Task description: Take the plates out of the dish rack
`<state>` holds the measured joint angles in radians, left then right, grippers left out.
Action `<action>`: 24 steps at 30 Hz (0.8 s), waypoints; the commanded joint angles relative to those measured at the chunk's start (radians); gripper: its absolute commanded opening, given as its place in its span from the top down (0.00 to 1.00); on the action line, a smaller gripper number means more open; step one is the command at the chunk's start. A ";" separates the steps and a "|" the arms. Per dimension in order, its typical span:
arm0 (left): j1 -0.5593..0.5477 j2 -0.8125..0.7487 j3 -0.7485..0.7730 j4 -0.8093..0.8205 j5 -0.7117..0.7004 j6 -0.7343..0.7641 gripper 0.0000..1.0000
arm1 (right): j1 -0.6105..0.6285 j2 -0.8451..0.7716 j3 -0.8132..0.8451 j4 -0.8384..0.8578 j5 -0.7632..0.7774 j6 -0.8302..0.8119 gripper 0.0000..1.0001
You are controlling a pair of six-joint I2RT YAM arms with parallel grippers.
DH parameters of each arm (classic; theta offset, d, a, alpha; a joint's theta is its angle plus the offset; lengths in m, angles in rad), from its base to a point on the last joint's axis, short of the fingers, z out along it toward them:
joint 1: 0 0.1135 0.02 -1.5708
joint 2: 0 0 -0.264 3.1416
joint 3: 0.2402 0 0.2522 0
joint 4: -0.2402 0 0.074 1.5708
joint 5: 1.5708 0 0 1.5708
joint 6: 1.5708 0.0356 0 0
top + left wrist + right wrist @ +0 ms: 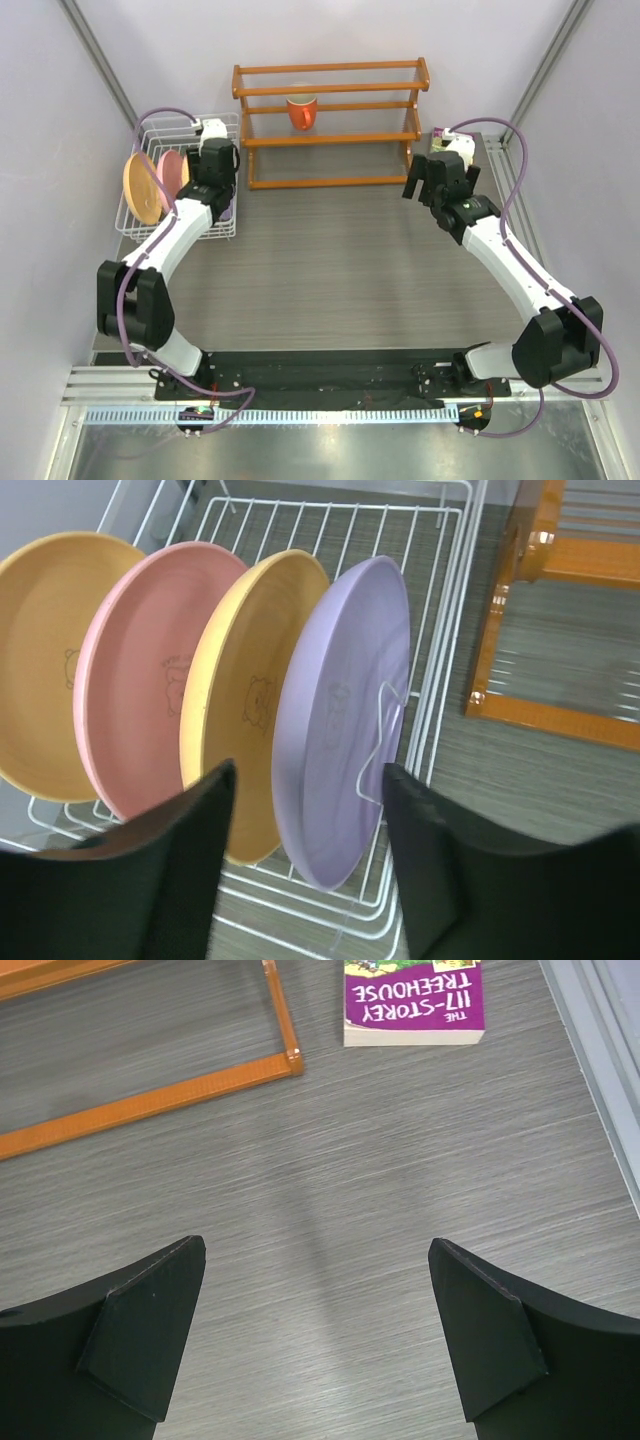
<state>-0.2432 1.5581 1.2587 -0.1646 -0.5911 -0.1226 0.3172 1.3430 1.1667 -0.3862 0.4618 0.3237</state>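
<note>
The white wire dish rack (300, 520) holds several plates on edge: an orange-tan one (40, 660), a pink one (140, 670), a second orange-tan one (245, 680) and a lavender one (335, 710) at the right end. My left gripper (308, 780) is open, and its black fingers straddle the lavender plate's lower edge with gaps on both sides. From above, the left wrist (215, 165) hangs over the rack (150, 232) and hides most of the lavender plate. My right gripper (317, 1250) is wide open over bare table with nothing between its fingers.
An orange-brown wooden shelf rack (330, 135) stands at the back centre with an orange-red mug (301, 111) on it. A purple book (414, 1000) lies at the back right, just beyond the right gripper (428, 185). Grey walls close in on both sides.
</note>
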 commanded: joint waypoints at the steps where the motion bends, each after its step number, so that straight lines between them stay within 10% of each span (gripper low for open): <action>1: -0.008 0.063 0.060 0.048 -0.102 0.021 0.46 | -0.024 0.004 0.010 0.036 0.000 -0.003 0.00; 10: -0.010 0.140 0.079 0.037 -0.194 0.006 0.66 | -0.069 0.001 -0.009 0.036 -0.025 0.000 0.00; 14: -0.014 0.152 0.097 0.011 -0.205 0.003 1.00 | -0.087 0.004 -0.013 0.036 -0.046 0.011 0.00; 24: -0.080 0.117 0.151 0.071 -0.377 0.168 1.00 | -0.095 0.007 -0.019 0.035 -0.078 0.020 0.00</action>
<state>-0.2817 1.7107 1.3365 -0.2024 -0.8906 -0.0330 0.2256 1.3491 1.1454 -0.3817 0.4011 0.3351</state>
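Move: The purple plate stands on edge in the dish rack; its middle is about 6 cm ahead of my left hand, 2 cm to the left and some 9 cm below. Beside it stand the yellow plate, roughly 4 cm further left, and the pink one, about 9 cm left of the purple, both about level with it front to back. From my right hand the purple plate lies some 52 cm left and 10 cm ahead. I lower my left hand about 4 cm onto the near upper rim of the purple plate, edging a couple of centimetres left while the half-closed fingers shut and pinch the rim between them. Then I start back up by 1.5 cm with the grip kept, the wrist rolling its left side up and swinging slightly counter-clockwise. My open right hand drifts some 2.5 cm right and a little down over empty table. ##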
